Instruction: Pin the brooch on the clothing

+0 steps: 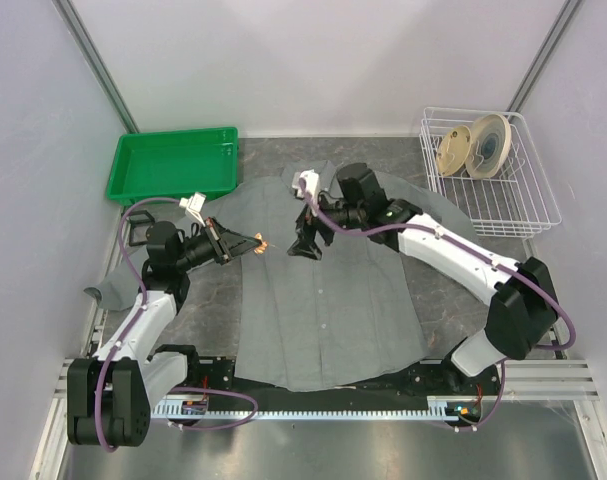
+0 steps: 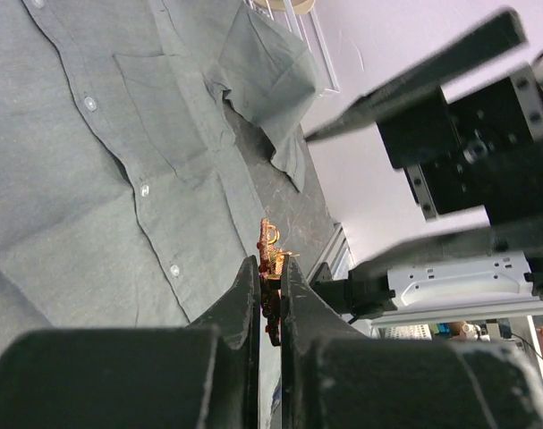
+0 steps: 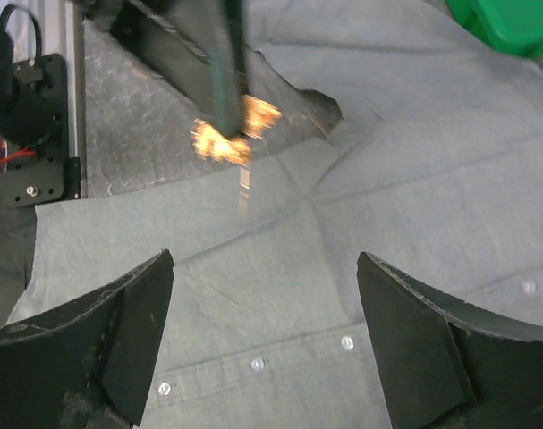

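The grey shirt, the clothing (image 1: 323,300), lies spread flat on the table with its button row facing up. My left gripper (image 1: 245,243) is shut on the small orange-red brooch (image 1: 262,245), held well above the left side of the shirt's chest. In the left wrist view the brooch (image 2: 271,255) is pinched edge-on between the fingertips, over the clothing (image 2: 110,170). My right gripper (image 1: 308,245) hovers open over the shirt's chest, a short way right of the brooch. From the right wrist, the brooch (image 3: 235,134) is blurred ahead of the wide-open gripper (image 3: 264,261), above the clothing (image 3: 405,179).
A green tray (image 1: 173,165) stands at the back left, touching the shirt's edge. A white wire basket (image 1: 528,195) holding round discs sits at the back right. A shirt sleeve trails off to the left near the left arm's base. Metal rails run along the near edge.
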### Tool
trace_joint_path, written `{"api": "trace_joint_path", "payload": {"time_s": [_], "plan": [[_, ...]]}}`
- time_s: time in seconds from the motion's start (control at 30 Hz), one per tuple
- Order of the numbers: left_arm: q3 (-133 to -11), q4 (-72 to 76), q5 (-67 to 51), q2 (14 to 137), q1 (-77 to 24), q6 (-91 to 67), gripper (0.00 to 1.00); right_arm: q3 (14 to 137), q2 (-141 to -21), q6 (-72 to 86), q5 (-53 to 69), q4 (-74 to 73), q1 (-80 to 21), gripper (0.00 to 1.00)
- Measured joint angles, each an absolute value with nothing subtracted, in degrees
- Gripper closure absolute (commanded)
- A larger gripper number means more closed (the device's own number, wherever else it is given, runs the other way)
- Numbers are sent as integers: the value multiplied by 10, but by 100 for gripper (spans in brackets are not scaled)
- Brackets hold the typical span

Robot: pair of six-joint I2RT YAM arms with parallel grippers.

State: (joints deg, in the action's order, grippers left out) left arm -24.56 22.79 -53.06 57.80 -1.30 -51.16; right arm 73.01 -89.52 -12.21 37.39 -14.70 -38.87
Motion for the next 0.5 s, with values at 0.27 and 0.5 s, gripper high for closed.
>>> {"api": "trace_joint_path", "payload": {"time_s": [0.27, 0.5], "plan": [[-246, 235, -555, 576, -13, -527, 98, 716, -884, -197, 276, -126, -504, 28], [-246, 242, -576, 560, -13, -531, 98, 715, -885, -225, 207, -104, -507, 49]]}}
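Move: The brooch is still pinched in the left fingertips, some 2 cm to the right of and 1 cm ahead of the left hand. From the empty, open right hand it lies about 11 cm left, level ahead and roughly at its height. The clothing's button row runs below the right hand, some 4 cm right and about 18 cm down; its collar lies roughly 24 cm ahead and 1 cm right, equally low. The right hand goes 4 cm left and back, then 2 forward, towards the brooch, rolling, its fingers narrowing. ##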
